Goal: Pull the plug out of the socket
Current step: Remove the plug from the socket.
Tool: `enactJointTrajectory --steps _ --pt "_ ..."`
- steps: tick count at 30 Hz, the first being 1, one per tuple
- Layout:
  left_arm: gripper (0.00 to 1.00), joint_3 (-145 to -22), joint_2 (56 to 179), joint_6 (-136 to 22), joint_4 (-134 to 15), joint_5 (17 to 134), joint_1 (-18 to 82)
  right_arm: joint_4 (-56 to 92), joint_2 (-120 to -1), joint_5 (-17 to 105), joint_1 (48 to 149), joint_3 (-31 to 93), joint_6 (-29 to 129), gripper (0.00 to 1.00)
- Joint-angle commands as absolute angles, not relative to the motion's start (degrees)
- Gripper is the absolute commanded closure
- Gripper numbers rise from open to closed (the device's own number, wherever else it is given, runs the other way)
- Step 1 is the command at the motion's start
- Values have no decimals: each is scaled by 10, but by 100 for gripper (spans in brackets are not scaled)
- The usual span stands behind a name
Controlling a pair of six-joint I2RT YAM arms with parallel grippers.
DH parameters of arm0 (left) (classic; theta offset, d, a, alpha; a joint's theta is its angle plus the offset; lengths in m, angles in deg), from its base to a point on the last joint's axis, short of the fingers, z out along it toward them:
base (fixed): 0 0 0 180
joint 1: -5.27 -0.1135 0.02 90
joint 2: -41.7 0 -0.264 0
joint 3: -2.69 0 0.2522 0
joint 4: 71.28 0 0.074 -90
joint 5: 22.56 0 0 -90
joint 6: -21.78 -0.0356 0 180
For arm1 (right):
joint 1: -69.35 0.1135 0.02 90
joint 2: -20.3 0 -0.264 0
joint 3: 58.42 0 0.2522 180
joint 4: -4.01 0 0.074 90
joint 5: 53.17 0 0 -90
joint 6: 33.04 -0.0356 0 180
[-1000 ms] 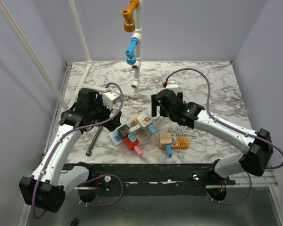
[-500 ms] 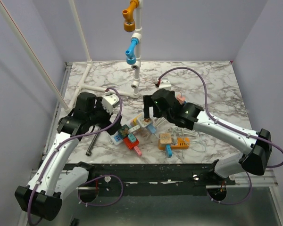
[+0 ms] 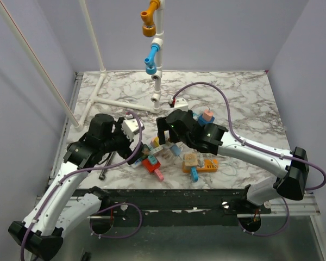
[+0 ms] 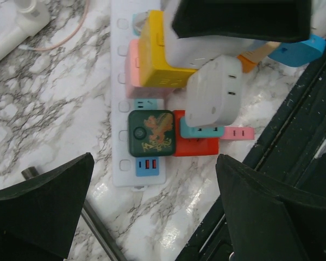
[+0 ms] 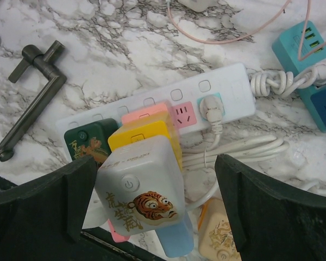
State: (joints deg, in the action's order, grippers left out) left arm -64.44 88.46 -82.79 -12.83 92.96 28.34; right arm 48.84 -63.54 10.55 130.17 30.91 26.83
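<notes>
The socket (image 5: pixel 228 84) is a long white strip lying on the marble; its near end with a blue USB panel shows in the left wrist view (image 4: pixel 122 81) and from above (image 3: pixel 135 159). Plugged into it are a green cube (image 5: pixel 87 141), a yellow cube (image 5: pixel 144 133) and a white corded plug (image 5: pixel 209 106). On the yellow cube sits a white cube plug with a tiger picture (image 5: pixel 138 187). My right gripper (image 5: pixel 156 163) hangs open just above it, a finger on each side, not touching. My left gripper (image 4: pixel 155 160) is open over the strip's near end, holding nothing.
A red cube (image 4: pixel 198 147), a pink piece (image 3: pixel 158 174) and a beige cube (image 5: pixel 217 234) lie beside the strip. A teal strip (image 5: pixel 299 49) and coiled white cord lie right. A metal handle (image 5: pixel 32 92) lies left. A white pipe stand (image 3: pixel 155 54) rises behind.
Both arms have closed in on the strip: the right gripper moved left over the tiger cube, the left gripper moved right and nearer. Both stayed open.
</notes>
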Motion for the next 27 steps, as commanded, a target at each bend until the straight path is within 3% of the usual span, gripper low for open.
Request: enactJointTrajectory --steps 1,8,15,27 --pt "1 -629 874 -829 -142 870 372 505 -637 96 1312 294 258 0" --pt "1 -645 900 -824 -170 759 447 493 -638 89 1325 283 251 0" --pt "2 -579 907 -799 -277 649 532 504 -640 88 1330 277 257 3" --pt "4 -562 928 -814 -340 589 590 465 -652 90 1331 270 253 40"
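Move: The tiger plug sits just below the open right hand, about 2 cm back, 1 cm left and 3 cm down. The yellow plug is level with that hand and 4 cm left, 5 cm down; the blue plug is 6 cm back, 2 cm right and 7 cm down. From the left hand, the white slotted adapter lies some 6 cm right, 2 cm ahead and 8 cm down, the green plug 1 cm right, level, 10 cm down. The right hand's fingers end up pinching the tiger plug by its two sides: it first eases down and back about 3 cm in all, then closes from wide open to about two thirds. The left hand, fingers staying wide open, swings right some 6 cm and sinks 3 to 4 cm towards the white adapter, dipping back briefly and returning forward as its fingertips tilt up. ##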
